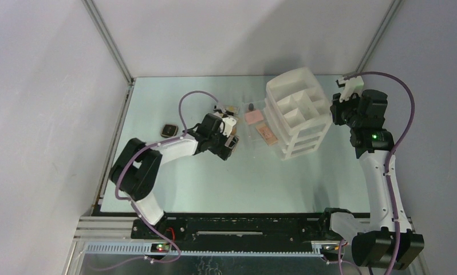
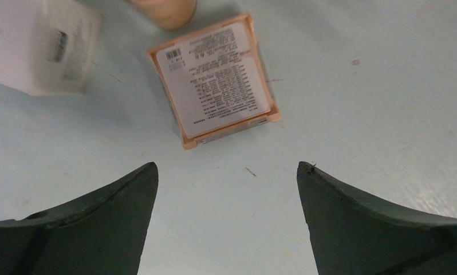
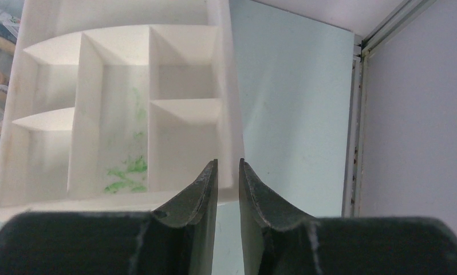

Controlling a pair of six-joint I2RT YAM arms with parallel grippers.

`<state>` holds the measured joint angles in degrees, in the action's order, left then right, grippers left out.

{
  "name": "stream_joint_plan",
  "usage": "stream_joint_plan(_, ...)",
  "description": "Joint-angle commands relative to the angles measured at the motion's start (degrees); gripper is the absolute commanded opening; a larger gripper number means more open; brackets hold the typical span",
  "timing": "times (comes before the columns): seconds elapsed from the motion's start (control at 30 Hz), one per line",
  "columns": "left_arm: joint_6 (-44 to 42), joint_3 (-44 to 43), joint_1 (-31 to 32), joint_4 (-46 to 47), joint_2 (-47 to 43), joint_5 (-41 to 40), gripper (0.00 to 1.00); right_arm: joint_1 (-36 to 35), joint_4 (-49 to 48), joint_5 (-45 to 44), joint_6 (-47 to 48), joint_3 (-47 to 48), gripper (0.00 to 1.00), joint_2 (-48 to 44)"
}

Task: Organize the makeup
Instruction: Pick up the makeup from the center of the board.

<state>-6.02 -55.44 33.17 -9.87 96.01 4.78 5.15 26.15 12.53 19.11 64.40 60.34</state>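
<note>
The makeup lies in the middle of the table. In the left wrist view, a peach palette [image 2: 217, 80] lies label side up. A small white box [image 2: 40, 46] is to its left and a beige bottle [image 2: 163, 8] lies at the top edge. My left gripper [image 2: 226, 166] [image 1: 231, 146] hovers open just short of the palette, with nothing between its fingers. Beside the white drawer organizer [image 1: 298, 112] lie a pink palette [image 1: 253, 117] and another palette [image 1: 267, 134]. A black compact [image 1: 169, 130] lies to the left. My right gripper [image 3: 228, 163] [image 1: 336, 112] is slightly open near the organizer's right wall [image 3: 232, 114].
The organizer's top tray [image 3: 183, 103] has several empty compartments, one with green smears [image 3: 126, 169]. More small cosmetics [image 1: 232, 109] lie behind the left gripper. Enclosure walls and a metal frame post [image 3: 352, 143] stand close on the right.
</note>
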Motion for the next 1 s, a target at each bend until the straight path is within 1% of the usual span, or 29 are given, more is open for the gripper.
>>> stream_joint_plan(0.0, 5.59, -3.41, -0.30, 4.10, 2.70, -2.20, 0.95, -0.14, -1.81, -0.32, 0.74, -0.39, 0.27, -0.92)
stream_joint_plan(0.1, 5.67, -3.98, -0.30, 5.22, 4.06, -1.82, 0.96, -0.14, -1.99, -0.32, 0.90, -0.57, 0.27, -1.03)
stream_joint_plan(0.17, 5.67, -4.38, -0.24, 5.53, 4.73, -1.80, 1.00, -0.14, -2.06, -0.34, 1.01, -0.81, 0.27, -1.10)
stream_joint_plan(0.37, 7.48, -5.83, -0.14, 6.26, 7.02, -1.57, 1.00, -0.14, -2.06, -0.40, 1.28, -0.86, 0.27, -0.75)
stream_joint_plan(0.57, 8.15, -7.84, 0.65, 6.69, 9.84, -3.30, 0.99, -0.14, -1.92, -0.32, 1.52, -0.90, 0.27, -0.82)
stream_joint_plan(0.63, 8.40, -8.25, 0.73, 6.67, 10.44, -3.74, 0.96, -0.14, -1.82, -0.32, 1.52, -0.86, 0.27, -0.83)
stream_joint_plan(0.67, 8.41, -8.35, 0.75, 6.62, 10.73, -3.76, 0.93, -0.14, -1.81, -0.32, 1.56, -0.86, 0.27, -0.78)
stream_joint_plan(0.83, 8.25, -7.46, 0.76, 6.27, 10.56, -3.13, 0.73, -0.14, -1.67, -0.37, 1.88, -0.86, 0.26, -0.75)
stream_joint_plan(0.97, 6.67, -5.25, 0.75, 5.56, 7.94, -3.28, 0.61, -0.14, -1.54, -0.41, 1.95, -0.90, 0.26, -0.83)
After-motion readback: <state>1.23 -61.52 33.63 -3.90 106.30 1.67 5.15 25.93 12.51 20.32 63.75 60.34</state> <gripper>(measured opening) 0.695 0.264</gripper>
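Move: The square compact lies about 5 cm ahead of my left hand, 3 cm to its right and 3 cm lower. The foundation bottle stands roughly 6 cm farther out than the compact and 2 cm to its right, and the white box 7 cm farther out than the compact and 5 cm to its left. The middle of the clear drawer is about 9 cm ahead and 14 cm right of my left hand. From my raised right hand the compact is some 32 cm left, 3 cm ahead and 27 cm below. I sink my left hand about 2 cm towards the table, then slide it nearly level, forward and a little right, some 4 cm, so the wide-open fingers straddle the compact, turning the wrist slightly counter-clockwise. As the slide ends I close the fingers part-way onto the compact's two sides. ##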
